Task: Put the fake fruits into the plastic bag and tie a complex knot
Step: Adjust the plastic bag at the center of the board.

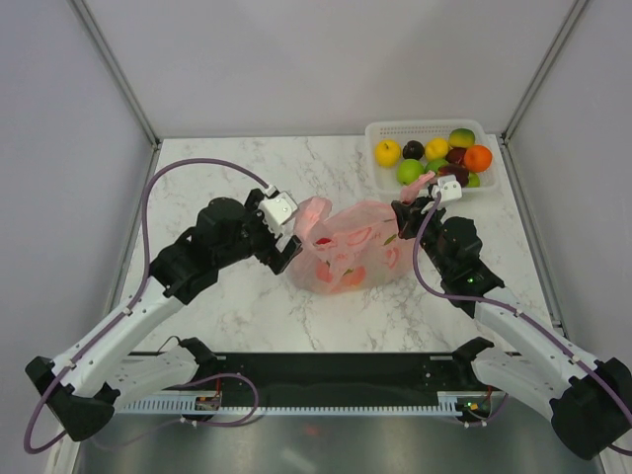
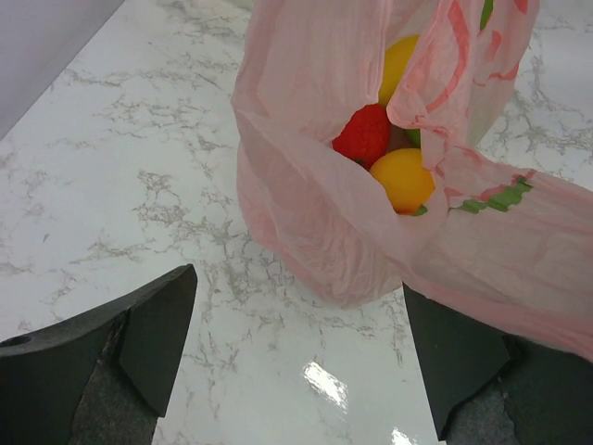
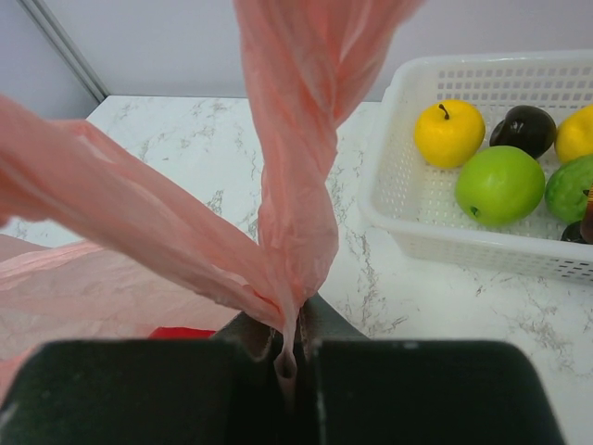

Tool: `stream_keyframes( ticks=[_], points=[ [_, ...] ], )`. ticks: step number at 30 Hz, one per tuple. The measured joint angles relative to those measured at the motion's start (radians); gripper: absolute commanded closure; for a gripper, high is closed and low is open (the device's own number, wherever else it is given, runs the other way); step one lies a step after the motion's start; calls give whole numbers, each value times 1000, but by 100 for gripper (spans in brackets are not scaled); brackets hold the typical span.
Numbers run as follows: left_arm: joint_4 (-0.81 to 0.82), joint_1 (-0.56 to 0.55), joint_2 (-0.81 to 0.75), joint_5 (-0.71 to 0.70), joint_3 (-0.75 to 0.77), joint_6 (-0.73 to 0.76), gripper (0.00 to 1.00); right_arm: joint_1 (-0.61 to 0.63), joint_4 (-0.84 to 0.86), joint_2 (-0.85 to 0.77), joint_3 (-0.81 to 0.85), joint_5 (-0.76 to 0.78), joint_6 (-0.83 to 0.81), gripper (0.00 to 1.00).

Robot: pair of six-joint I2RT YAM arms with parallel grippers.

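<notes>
The pink plastic bag [image 1: 348, 255] lies on the marble between my two arms, its mouth partly open. In the left wrist view the bag [image 2: 306, 195] holds a red fruit [image 2: 363, 134], an orange one [image 2: 403, 178] and a yellow one [image 2: 398, 65]. My left gripper [image 1: 288, 251] stands wide open just left of the bag, with only bare marble between its fingers [image 2: 139, 343]. My right gripper [image 3: 287, 350] is shut on a twisted bag handle [image 3: 296, 185], which is pulled taut. More fake fruits [image 1: 434, 158] sit in the basket. No knot shows.
The white lattice basket [image 1: 390, 131] stands at the back right, close behind the right gripper [image 1: 402, 210]. It holds a yellow fruit [image 3: 448, 133], a green one [image 3: 498, 184] and a dark purple one [image 3: 526, 130]. White walls enclose the table on three sides.
</notes>
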Motion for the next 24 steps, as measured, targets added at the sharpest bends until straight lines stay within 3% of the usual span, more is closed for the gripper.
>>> stream_keyframes(
  ticks=[14, 18, 24],
  points=[
    [295, 4, 53, 232, -50, 189, 0, 0, 0, 1, 2, -33, -1, 100],
    [348, 7, 98, 241, -46, 229, 0, 0, 0, 5, 5, -50, -1, 100],
    [398, 34, 178, 314, -38, 242, 7, 0, -1, 6, 10, -62, -2, 100]
  ],
)
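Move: The bag's free handle stands up ahead and to the right of the open left hand: some 8 cm farther out, about 7 cm to the right and perhaps 3 cm lower. The red fruit in the bag's mouth lies roughly 6 cm ahead of that hand, 9 cm right and 14 cm down, while the gathered handle in the right fingers is 9 cm ahead, 27 cm right and about level. From the right hand, the free handle lies roughly 20 cm left, 1 cm back and 3 cm lower. The left hand swings right towards the bag's free handle, about 7 cm across, rising some 3 cm on the way; it then pushes on forward for about 3 cm in all while sinking slightly, its wrist turning clockwise by about 20 degrees and the fingers tipping up towards level. Its fingers stay wide open, arriving around or just short of the loose plastic, while the right hand keeps the other handle pinched and barely shifts left. ##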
